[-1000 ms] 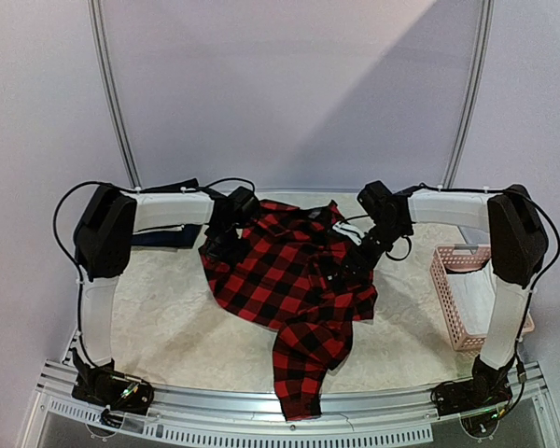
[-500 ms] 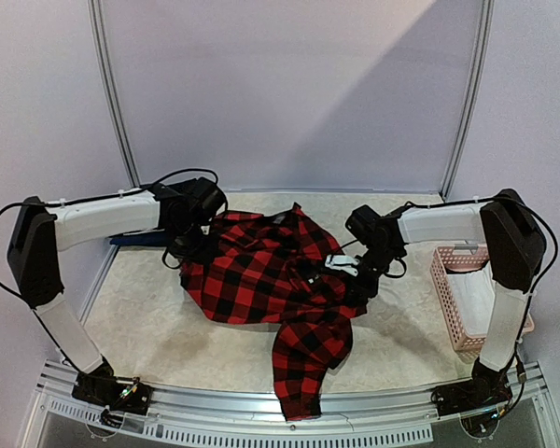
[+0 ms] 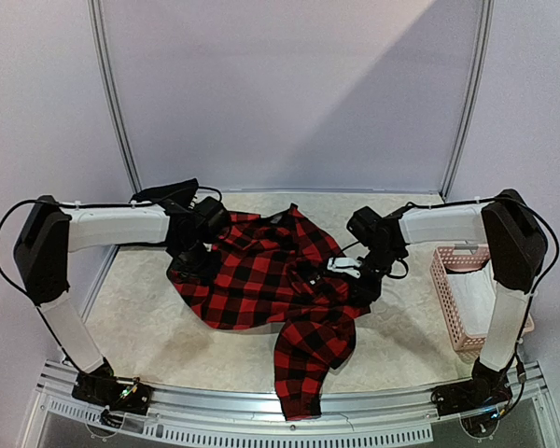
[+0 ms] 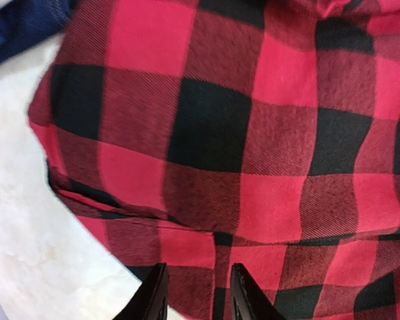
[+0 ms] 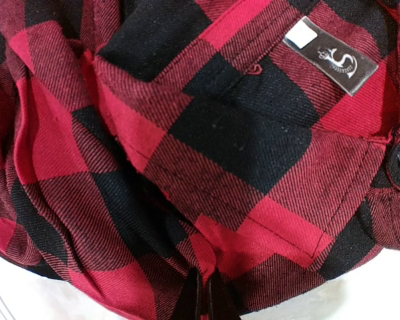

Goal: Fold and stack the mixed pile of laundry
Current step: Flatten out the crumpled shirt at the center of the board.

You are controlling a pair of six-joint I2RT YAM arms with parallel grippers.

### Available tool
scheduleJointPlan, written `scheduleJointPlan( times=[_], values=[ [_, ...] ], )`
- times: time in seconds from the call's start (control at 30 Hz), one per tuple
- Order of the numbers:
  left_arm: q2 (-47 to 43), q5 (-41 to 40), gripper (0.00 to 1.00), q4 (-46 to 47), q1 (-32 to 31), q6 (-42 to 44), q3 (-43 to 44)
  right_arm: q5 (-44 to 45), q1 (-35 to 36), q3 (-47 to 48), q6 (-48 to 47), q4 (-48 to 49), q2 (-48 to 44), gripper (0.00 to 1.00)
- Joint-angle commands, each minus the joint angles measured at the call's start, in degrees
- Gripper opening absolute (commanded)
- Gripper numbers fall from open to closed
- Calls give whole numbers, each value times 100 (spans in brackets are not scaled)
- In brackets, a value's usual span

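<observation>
The red-and-black plaid flannel shirt [image 3: 261,280] lies spread and rumpled mid-table, one sleeve trailing over the near edge. My left gripper [image 3: 192,256] hovers over the shirt's left edge; in the left wrist view its fingers [image 4: 153,297] stand apart over flat plaid cloth [image 4: 253,133], gripping nothing. My right gripper [image 3: 359,282] is at the shirt's right side, shut on a pinched fold of plaid [image 5: 207,267] just below the pocket label [image 5: 330,57]. Navy clothes [image 3: 166,194] lie behind the left arm and show in the left wrist view [image 4: 20,27]. The white printed tee cannot be made out.
A pink slatted basket [image 3: 445,289] stands at the right edge with something white inside. The table top is pale and mottled [image 3: 149,317]. A metal rail [image 3: 261,425] runs along the near edge, with the hanging sleeve [image 3: 299,383] crossing it.
The left arm swung out to the left and its gripper moved nearer. The right gripper moved nearer and slightly left. The shirt shifted left and toward the near edge and bunched more.
</observation>
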Motion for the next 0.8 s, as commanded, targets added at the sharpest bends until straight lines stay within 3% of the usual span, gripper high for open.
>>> scheduleJointPlan(
  times=[0.0,0.27,0.47,0.63,0.77],
  values=[
    [474,233,33,-13,-152,-111,96,-46,-36,-38,63,-176,-96,0],
    [998,-80,29,-147,-212,-58,143,-152,-36,-42,118,-186,-75,0],
    [941,-408,6,-201,-217,-148,97,-109,-50,-80,136,-170,-93,0],
    [188,-719,0,-564,-285,-386,-149,-270,-272,-106,162,-328,-279,0],
    [-1058,-831,0,-895,-399,-891,-729,-223,-393,-310,104,-490,-612,0]
  ],
)
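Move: Right under the left hand, about 6 cm down and 1 cm back, lies the left end of the shirt, near its edge. The clothes stack sits some 15 cm ahead of that hand and 8 cm to its left; the near sleeve lies roughly 20 cm back and 28 cm to its right. From the right hand, which already pinches the shirt's other end, that left end is about 43 cm left and 4 cm farther out; the logo tag lies 12 cm left, 6 cm ahead. Down about 5 cm and slightly back, the left hand sinks onto the shirt's left end with its fingers a third open, shuts them low on a fold of cloth near the edge, then rises some 3 cm while drawing left and a little back. The right hand keeps its pinch nearly still, easing about 1 cm right only at the end. ##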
